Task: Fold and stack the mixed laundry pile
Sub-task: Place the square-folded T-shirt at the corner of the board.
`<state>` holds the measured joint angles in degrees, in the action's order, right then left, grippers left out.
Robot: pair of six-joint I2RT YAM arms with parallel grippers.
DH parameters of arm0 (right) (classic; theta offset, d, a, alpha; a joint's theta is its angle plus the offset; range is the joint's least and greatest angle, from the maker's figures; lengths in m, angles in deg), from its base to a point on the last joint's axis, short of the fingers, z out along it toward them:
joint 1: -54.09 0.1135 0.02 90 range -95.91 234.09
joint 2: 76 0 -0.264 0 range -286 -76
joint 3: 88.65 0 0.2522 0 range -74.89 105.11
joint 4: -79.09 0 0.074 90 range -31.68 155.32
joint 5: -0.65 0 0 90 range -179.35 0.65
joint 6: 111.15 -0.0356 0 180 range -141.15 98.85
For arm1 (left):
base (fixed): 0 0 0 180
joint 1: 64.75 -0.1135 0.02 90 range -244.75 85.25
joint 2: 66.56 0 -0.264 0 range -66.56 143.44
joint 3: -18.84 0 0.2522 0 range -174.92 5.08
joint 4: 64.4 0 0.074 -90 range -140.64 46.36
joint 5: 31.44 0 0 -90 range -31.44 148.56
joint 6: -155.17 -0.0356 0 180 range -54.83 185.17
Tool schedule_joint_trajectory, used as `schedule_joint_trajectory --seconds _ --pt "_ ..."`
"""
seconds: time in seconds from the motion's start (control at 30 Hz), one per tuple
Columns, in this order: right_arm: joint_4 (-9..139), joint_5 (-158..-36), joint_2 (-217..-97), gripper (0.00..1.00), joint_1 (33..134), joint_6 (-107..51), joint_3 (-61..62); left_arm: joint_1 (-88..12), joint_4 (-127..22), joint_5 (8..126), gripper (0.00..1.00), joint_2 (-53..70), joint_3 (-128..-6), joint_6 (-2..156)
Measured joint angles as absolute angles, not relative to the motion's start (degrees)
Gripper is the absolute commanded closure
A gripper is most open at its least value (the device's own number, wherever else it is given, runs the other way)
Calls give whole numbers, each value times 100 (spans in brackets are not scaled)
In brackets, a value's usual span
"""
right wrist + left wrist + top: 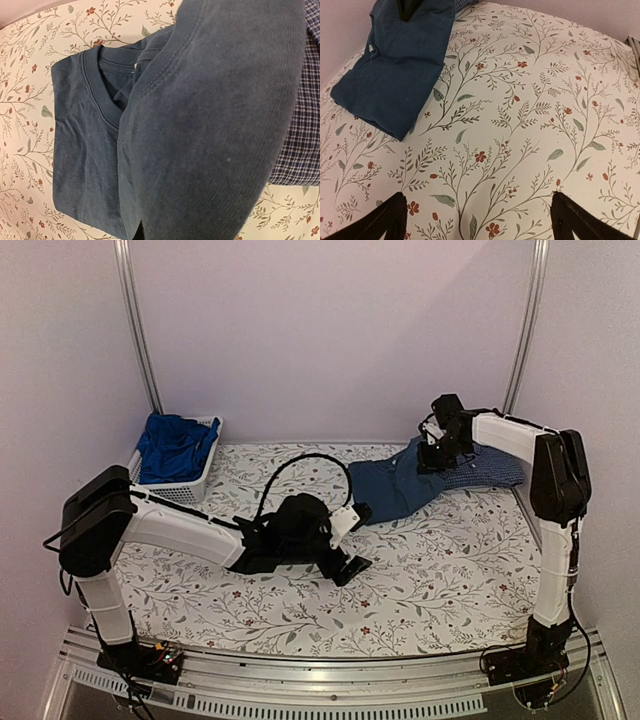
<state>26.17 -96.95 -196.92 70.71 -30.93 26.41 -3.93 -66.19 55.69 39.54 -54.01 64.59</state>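
The dark navy T-shirt [390,490] lies folded on the flowered table at the back right. One flap of it rises to my right gripper [437,458], which is shut on the cloth. In the right wrist view that lifted flap [210,125] hangs over the fingers and hides them, with the folded body and collar [85,145] below. The blue small-checked shirt [492,470] lies under and right of the navy T-shirt. My left gripper [358,538] is open just left of the T-shirt, holding nothing; its fingertips [380,222] stand wide apart over bare tablecloth, with the T-shirt [395,75] ahead of them.
A white mesh basket [190,485] stands at the back left with a bright royal-blue garment [172,445] in it. The flowered tablecloth [430,570] covers the table. Walls and metal posts close off the back and sides.
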Motion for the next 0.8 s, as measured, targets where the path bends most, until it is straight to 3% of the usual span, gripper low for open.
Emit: schedule_joint_trajectory --seconds 0.33,0.8 --pt "1801 -8405 -20258 100 6935 -2556 4311 -402 -6600 5503 0 3957 -5401 6461" --pt "1393 -7760 -20140 100 6682 -2125 4612 -404 -6595 5508 0 4077 -5401 6463"
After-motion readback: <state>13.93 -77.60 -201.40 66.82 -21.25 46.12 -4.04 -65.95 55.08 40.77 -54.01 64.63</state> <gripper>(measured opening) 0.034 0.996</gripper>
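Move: The right hand already pinches the square-folded T-shirt, whose body spreads about 7 cm to its left, level with it fore and aft and some 8 cm below. The checked shirt at the board's far right corner lies about 15 cm right of this hand, 7 cm ahead and 11 cm down. From the idle left hand the checked shirt is roughly 32 cm ahead and 35 cm right. The right hand carries the pinched T-shirt about 8 cm right, 6 up and forward, towards the checked shirt. ##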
